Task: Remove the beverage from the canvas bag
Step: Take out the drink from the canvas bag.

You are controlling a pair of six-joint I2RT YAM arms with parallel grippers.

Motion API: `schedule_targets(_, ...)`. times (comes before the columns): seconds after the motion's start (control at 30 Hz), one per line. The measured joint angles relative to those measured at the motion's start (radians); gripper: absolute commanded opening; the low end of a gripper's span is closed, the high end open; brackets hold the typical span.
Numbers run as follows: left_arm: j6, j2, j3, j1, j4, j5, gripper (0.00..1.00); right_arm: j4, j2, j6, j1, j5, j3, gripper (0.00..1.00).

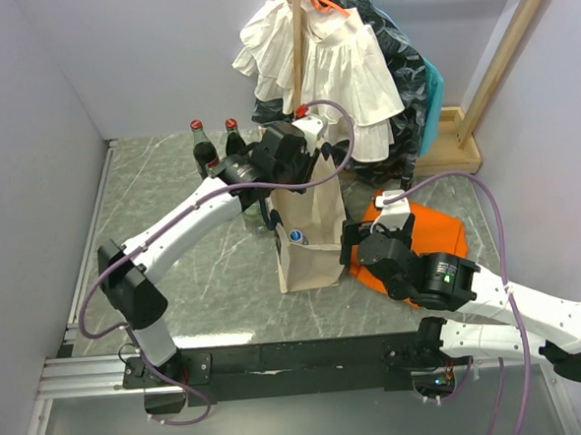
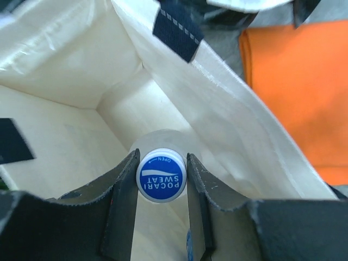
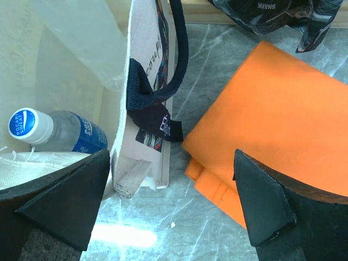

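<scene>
The cream canvas bag [image 1: 316, 231] stands upright mid-table, with navy handles. My left gripper [image 1: 293, 173] reaches down into its mouth. In the left wrist view that gripper [image 2: 161, 156] is shut on the blue cap of a Pocari Sweat beverage bottle [image 2: 161, 175], inside the bag's pale walls [image 2: 228, 103]. A second such bottle [image 3: 60, 133] lies lower in the bag [image 3: 142, 157]; its cap [image 1: 295, 236] shows from above. My right gripper [image 3: 166, 206] is open wide beside the bag's right wall, its left finger at the rim, holding nothing.
A folded orange cloth [image 1: 439, 233] lies right of the bag, under my right arm. Two dark bottles with red caps [image 1: 205, 144] stand behind the left arm. Clothes hang on a wooden stand [image 1: 329, 47] at the back. Walls close in on the left and right.
</scene>
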Motion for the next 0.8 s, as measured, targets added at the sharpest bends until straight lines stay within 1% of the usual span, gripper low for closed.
schedule_targets(0.23,-0.002,-0.085,0.0,0.0,0.026,0.015,0.01,0.0,-0.003,-0.003,0.0,-0.001,0.0,1.0)
schedule_targets(0.53,-0.002,-0.148,0.0,0.0,0.036,0.032,0.01,0.002,-0.002,-0.004,0.0,-0.003,-0.001,1.0)
schedule_targets(0.8,-0.003,-0.235,-0.039,0.0,0.067,0.035,0.01,0.016,0.0,-0.015,0.0,-0.004,-0.001,1.0)
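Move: The left hand already holds a blue-capped bottle by its cap end, inside the canvas bag. The bag's left rim lies about 9 cm to its left, roughly level front to back and some 5 cm lower. Beyond the rim a clear glass bottle stands about 13 cm left and 3 cm back; the nearer cola bottle is 16 cm left and 9 cm ahead. The second blue-capped bottle stands in the bag, 13 cm back and 5 cm left. For the idle right hand, that rim is roughly 13 cm ahead and 20 cm left. Keeping its pinch at the cap of the blue-capped bottle, the left hand draws the bottle steadily up through the bag's mouth by about 10 cm, easing a little back and to the left on the way. The wrist tips the fingers up by some 15 degrees, from slanting down to nearer level. ##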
